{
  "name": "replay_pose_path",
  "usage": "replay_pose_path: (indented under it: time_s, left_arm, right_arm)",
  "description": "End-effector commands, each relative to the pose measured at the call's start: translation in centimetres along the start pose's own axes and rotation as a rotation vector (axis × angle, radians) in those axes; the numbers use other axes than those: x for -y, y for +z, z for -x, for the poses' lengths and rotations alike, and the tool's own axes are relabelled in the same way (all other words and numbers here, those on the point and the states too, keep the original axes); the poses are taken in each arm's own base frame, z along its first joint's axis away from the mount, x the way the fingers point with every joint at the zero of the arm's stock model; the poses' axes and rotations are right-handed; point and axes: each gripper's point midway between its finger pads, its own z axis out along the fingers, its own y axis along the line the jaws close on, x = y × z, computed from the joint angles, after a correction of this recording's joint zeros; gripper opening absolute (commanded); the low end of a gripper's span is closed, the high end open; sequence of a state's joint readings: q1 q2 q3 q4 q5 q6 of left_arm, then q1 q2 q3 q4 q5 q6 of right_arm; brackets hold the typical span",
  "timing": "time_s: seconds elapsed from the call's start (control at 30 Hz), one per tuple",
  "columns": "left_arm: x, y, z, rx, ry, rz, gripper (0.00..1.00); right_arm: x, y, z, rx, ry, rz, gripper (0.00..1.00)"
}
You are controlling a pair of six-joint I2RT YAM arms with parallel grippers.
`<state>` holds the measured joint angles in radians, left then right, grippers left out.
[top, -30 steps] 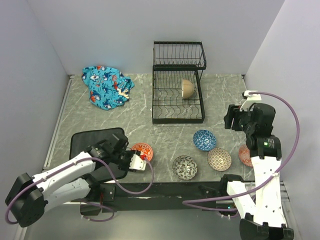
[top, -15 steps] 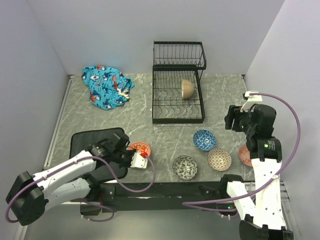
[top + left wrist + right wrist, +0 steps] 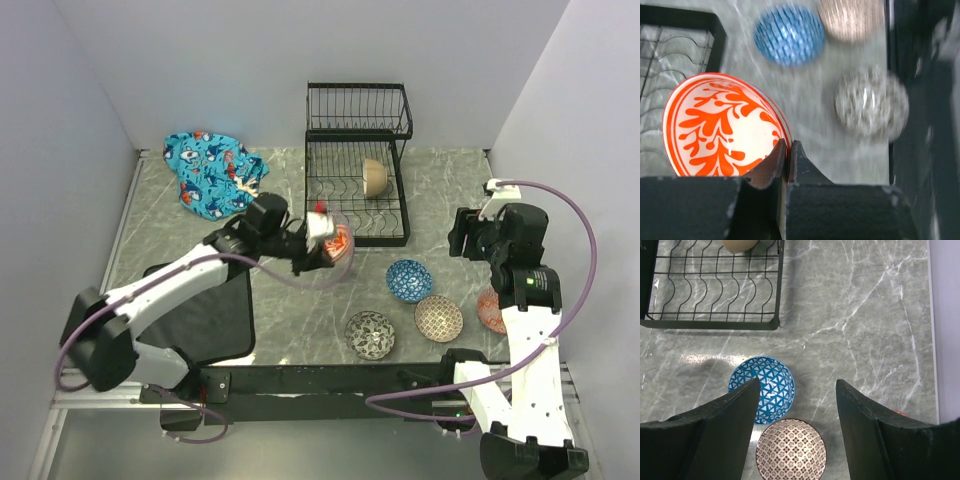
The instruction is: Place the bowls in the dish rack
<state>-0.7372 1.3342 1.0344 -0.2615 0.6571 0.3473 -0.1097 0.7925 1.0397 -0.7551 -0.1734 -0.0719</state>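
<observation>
My left gripper [image 3: 322, 240] [image 3: 788, 150] is shut on the rim of the red-orange floral bowl [image 3: 339, 243] [image 3: 725, 125], held tilted in the air just in front of the black wire dish rack [image 3: 390, 240] [image 3: 680, 20] [image 3: 710, 322]. A cream-white bowl [image 3: 375, 177] [image 3: 740, 245] stands on edge in the rack's lower tier. On the table lie the blue bowl [image 3: 409, 280] [image 3: 761, 388], the brown dotted bowl [image 3: 439, 318] [image 3: 790, 450] and the black-and-white bowl [image 3: 370, 334] [image 3: 871, 102]. A salmon-orange bowl [image 3: 489, 310] is partly hidden by the right arm. My right gripper [image 3: 465, 235] [image 3: 797, 381] hovers open and empty above the blue and brown bowls.
A crumpled blue patterned cloth [image 3: 213, 172] lies at the back left. A black mat [image 3: 205, 310] covers the near left of the table under the left arm. Grey walls close in the left, back and right sides.
The left gripper shut on the red-orange bowl beside the mat, lifted it and swung it up and right to the rack's front. The right arm has hardly moved.
</observation>
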Motion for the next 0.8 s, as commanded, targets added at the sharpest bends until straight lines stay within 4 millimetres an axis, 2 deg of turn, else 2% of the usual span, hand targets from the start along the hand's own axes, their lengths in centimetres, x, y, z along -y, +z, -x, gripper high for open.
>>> replay_pose_path:
  time_s: [0.0,0.03,0.07,0.1,0.13,0.17,0.2,0.23,0.27,0.33,0.37,0.43,0.5,0.6,0.77]
  left_arm:
    - [-3.4,0.9,8.4,0.314,-0.306,-0.012,0.01]
    - [-4.9,1.6,9.1,0.372,-0.337,-0.005,0.01]
    - [-5.8,1.6,9.8,0.408,-0.474,-0.012,0.01]
    - [-7.5,1.3,10.1,0.451,-0.533,0.01,0.01]
    - [-9.0,2.0,10.1,0.494,-0.578,0.009,0.01]
    - [-9.8,1.9,10.8,0.529,-0.694,-0.011,0.01]
    - [-10.9,2.0,10.9,0.547,-0.733,0.006,0.01]
    - [-11.8,3.2,10.0,0.529,-0.762,0.007,0.01]
    - [-12.2,3.1,11.4,0.556,-0.752,-0.01,0.01]
    - [-13.8,4.3,10.6,0.551,-0.797,0.006,0.01]
    - [-14.5,4.2,11.5,0.572,-0.809,0.008,0.01]
    - [-16.3,4.9,10.7,0.584,-0.836,0.035,0.01]
    - [-17.7,4.8,11.2,0.62,-0.86,0.037,0.01]
    - [-19.9,5.6,10.1,0.637,-0.928,0.067,0.01]
    - [-22.2,6.2,9.0,0.661,-0.98,0.092,0.01]
  right_arm:
    - [0.4,-0.4,2.4,0.061,-0.001,-0.019,0.7]
    - [0.4,-0.3,2.6,0.064,-0.001,-0.019,0.7]
    - [0.3,-0.3,2.6,0.064,0.0,-0.019,0.7]
    - [0.5,-0.3,2.7,0.067,0.0,-0.024,0.7]
    - [0.5,-0.3,2.7,0.067,0.0,-0.025,0.7]
    - [0.5,-0.2,2.7,0.066,0.0,-0.027,0.7]
    - [0.6,-0.2,2.6,0.066,0.0,-0.03,0.7]
    - [0.7,-0.2,2.6,0.068,-0.001,-0.036,0.7]
    - [0.7,-0.1,2.3,0.063,-0.001,-0.039,0.7]
    - [0.9,-0.1,2.2,0.063,0.001,-0.047,0.7]
    - [0.9,0.0,2.1,0.058,0.002,-0.048,0.7]
    - [1.1,0.0,1.9,0.055,-0.002,-0.056,0.7]
    - [1.4,0.0,1.9,0.053,-0.008,-0.074,0.7]
    - [1.7,0.1,1.6,0.032,-0.007,-0.089,0.7]
    - [2.0,0.2,1.8,0.008,-0.011,-0.102,0.7]
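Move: The left hand already holds the orange bowl by its rim. The middle of the dish rack's lower tier, where the bowl is heading, lies about 24 cm ahead, 8 cm to the right and 17 cm below this hand. The beige bowl standing in the rack is some 27 cm ahead, 12 cm right and 14 cm down; the blue bowl is 19 cm right, 1 cm back and 18 cm down. From the right hand, the tier's middle is roughly 20 cm ahead, 20 cm left and 23 cm down. Keeping its pinch on the orange bowl's rim, the left hand sweeps forward about 20 cm and some 8 cm to the right, almost level, over the rack's front edge towards the beige bowl. On the way the wrist turns about 65 degrees, mostly rolling its top forward, and the fingers end nearly level, pointing right and a little forward. ##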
